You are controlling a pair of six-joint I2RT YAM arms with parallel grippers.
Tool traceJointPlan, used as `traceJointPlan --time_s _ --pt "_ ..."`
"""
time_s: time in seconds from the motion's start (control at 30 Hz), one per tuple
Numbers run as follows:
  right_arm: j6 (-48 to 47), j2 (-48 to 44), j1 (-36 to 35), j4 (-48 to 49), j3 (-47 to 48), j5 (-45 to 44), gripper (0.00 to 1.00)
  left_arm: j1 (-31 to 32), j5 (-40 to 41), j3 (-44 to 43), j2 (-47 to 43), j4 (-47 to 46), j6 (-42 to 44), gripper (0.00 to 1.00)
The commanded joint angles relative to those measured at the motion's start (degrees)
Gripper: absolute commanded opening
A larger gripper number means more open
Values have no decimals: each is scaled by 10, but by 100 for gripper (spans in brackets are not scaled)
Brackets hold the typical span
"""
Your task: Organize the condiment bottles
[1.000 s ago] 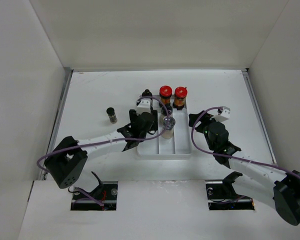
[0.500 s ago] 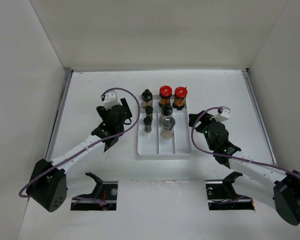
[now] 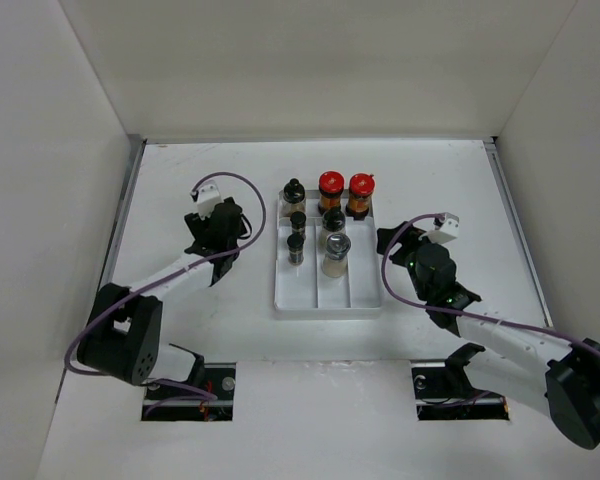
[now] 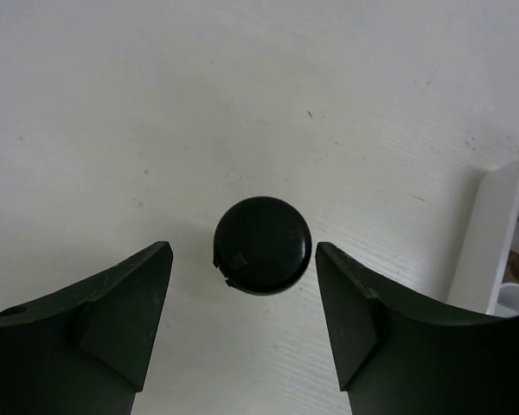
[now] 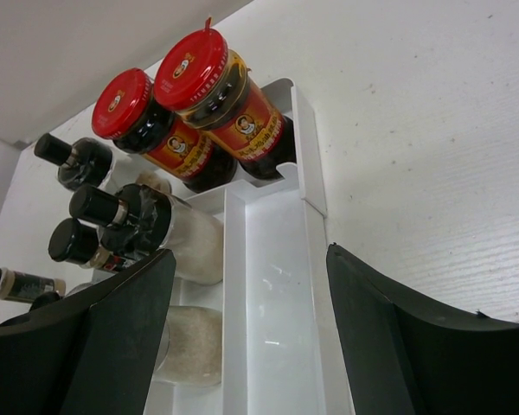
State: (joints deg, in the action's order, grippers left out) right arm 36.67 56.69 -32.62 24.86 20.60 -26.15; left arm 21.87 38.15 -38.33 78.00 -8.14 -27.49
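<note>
A loose black-capped condiment bottle (image 4: 262, 245) stands upright on the table left of the tray. In the left wrist view I look straight down on its cap. My left gripper (image 4: 243, 259) hangs over it, open, one finger on each side with a gap to the cap. In the top view this gripper (image 3: 218, 238) hides the bottle. The white divided tray (image 3: 327, 300) holds two red-capped jars (image 3: 330, 183) (image 3: 361, 185), several black-capped bottles (image 3: 294, 190) and a silver-capped one (image 3: 337, 245). My right gripper (image 3: 392, 243) is open at the tray's right side, holding nothing.
In the right wrist view the tray's right compartment (image 5: 277, 303) lies bare between the open fingers of the right gripper (image 5: 251, 255), with the red-capped jars (image 5: 190, 69) at its far end. White walls enclose the table on three sides.
My left arm left the tray and swung left, coming down over the loose black-capped bottle. The silver-capped bottle stays in the tray. The right arm has not moved.
</note>
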Motion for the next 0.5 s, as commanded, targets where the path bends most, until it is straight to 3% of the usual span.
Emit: traceJointPlan --time_s 0.0,0.23,0.47 --pt "-4 1 -2 27 14 8 78 -15 -18 -9 16 -55 2 64" --pt "-3 6 -5 28 16 13 78 -21 -17 -29 57 -82 14 56" --pt "-3 9 -5 28 16 13 78 -7 -9 -30 59 -87 22 34"
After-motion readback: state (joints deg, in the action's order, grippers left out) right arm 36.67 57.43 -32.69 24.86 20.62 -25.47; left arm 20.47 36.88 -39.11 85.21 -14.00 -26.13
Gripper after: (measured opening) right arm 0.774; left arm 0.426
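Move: The last black-capped bottle stands about 2 cm ahead of the open left fingers, in line with them sideways, its middle some 5 cm lower. To the left hand's right is the white tray, its middle about 29 cm away and 1 cm back. Two like bottles stand in it about 20 cm right of the hand, one 3 cm ahead and the other 4 cm back. From the right hand, the last bottle is about 48 cm left, 4 cm ahead and 9 cm down. Down and forward, a little over 2 cm and just under 2 cm, the left hand settles around the last bottle's black cap with its tilt barely changing. Its fingers close from about two-thirds open to less than half on the way, and end with their tips against both sides of the cap. ##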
